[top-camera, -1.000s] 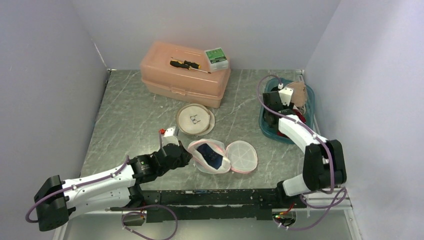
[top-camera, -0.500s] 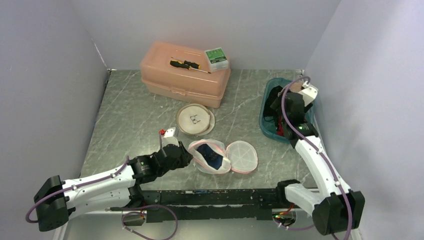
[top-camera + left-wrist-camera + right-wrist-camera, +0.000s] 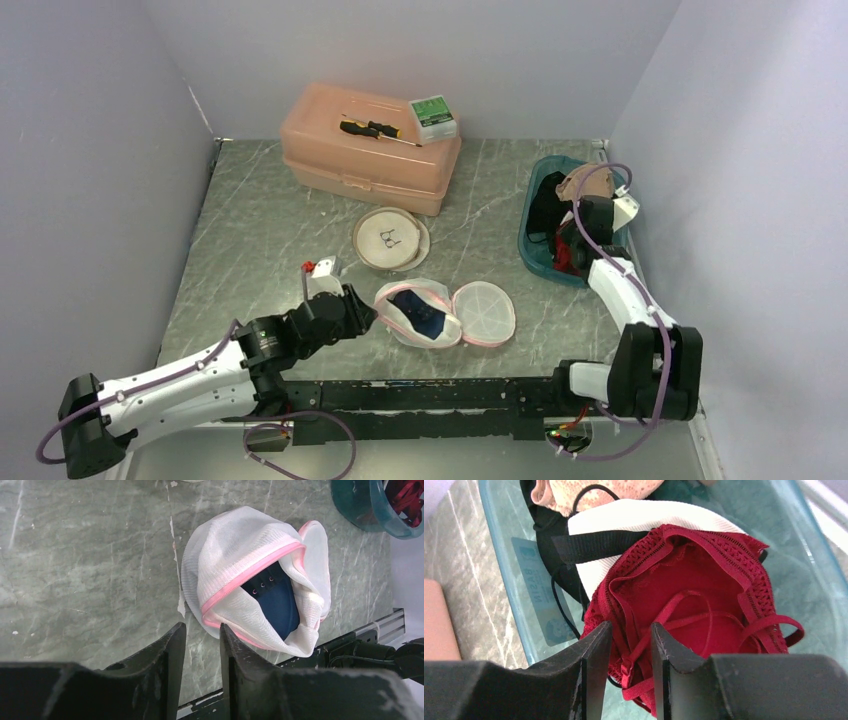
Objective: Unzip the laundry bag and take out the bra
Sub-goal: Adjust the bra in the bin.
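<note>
The white mesh laundry bag (image 3: 412, 337) (image 3: 240, 555) with pink trim lies unzipped near the table's front, its round flap (image 3: 484, 312) folded out to the right. A navy bra (image 3: 420, 310) (image 3: 277, 600) shows inside the opening. My left gripper (image 3: 366, 312) (image 3: 200, 626) sits low just left of the bag, open by a narrow gap with only table between its fingers. My right gripper (image 3: 572, 245) (image 3: 631, 624) hovers over the teal bin (image 3: 530, 262) (image 3: 504, 540), open a little above a red lace bra (image 3: 573, 258) (image 3: 694, 595), whose straps show in the gap.
The bin also holds beige lace (image 3: 599, 487), white (image 3: 634, 520) and black (image 3: 549, 535) garments. At the back stands a peach toolbox (image 3: 370, 160) with a screwdriver (image 3: 375, 129) and a green box (image 3: 433, 115) on top. A round white pouch (image 3: 390, 238) lies mid-table. A black rail (image 3: 420, 395) runs along the front edge.
My left gripper opened from shut and drew back slightly left of the bag. My right arm swung from the bin's left side to its right; its jaws widened, then narrowed.
</note>
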Robot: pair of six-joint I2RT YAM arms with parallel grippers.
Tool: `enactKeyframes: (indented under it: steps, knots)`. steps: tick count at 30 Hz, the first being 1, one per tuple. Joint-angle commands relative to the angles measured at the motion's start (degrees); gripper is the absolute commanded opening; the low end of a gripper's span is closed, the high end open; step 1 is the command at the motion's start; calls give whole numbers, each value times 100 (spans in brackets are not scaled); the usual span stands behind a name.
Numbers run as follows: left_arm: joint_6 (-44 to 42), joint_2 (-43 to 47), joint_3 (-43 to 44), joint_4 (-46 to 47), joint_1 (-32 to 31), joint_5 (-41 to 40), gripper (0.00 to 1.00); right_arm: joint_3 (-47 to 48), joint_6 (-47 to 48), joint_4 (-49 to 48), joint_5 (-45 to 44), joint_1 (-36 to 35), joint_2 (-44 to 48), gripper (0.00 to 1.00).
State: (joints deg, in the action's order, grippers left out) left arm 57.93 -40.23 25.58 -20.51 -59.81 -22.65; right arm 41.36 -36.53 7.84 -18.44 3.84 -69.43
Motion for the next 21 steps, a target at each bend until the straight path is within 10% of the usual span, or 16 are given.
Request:
enactKeyframes:
  steps: [1, 7, 12, 21]
  knots:
    - [-26, 154, 206, -349, 9, -229, 40, -19, -150, -527, 238, 21, -228, 38]
    - [-143, 80, 482, -659, 13, -401, 48, -25, -123, -420, 24, -308, 645, 51]
    - [-740, 117, 958, -996, 13, -544, 62, 445, 514, -12, -530, -2093, 1687, 61]
    - [-1568, -134, 1269, -694, 12, -98, 70, -920, 511, -537, 2251, -4430, 2789, 61]
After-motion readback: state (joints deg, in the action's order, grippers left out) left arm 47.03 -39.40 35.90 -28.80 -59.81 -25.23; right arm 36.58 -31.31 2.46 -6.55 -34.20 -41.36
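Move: The open laundry bag with the navy bra in it lies about 39 cm to the right hand's left, 19 cm back and some 9 cm lower. The bag's round mesh lid is about 24 cm left and 19 cm back, and the beige bag 46 cm left and 2 cm back, both about 11 cm lower. The red bra in the bin is just below, 2 cm back and 2 cm left. From the left hand the laundry bag is 9 cm right, 1 cm ahead and 9 cm down. Empty right hand lifts from bin, swings about 23 cm left towards the laundry bag; left hand rises, opening. ##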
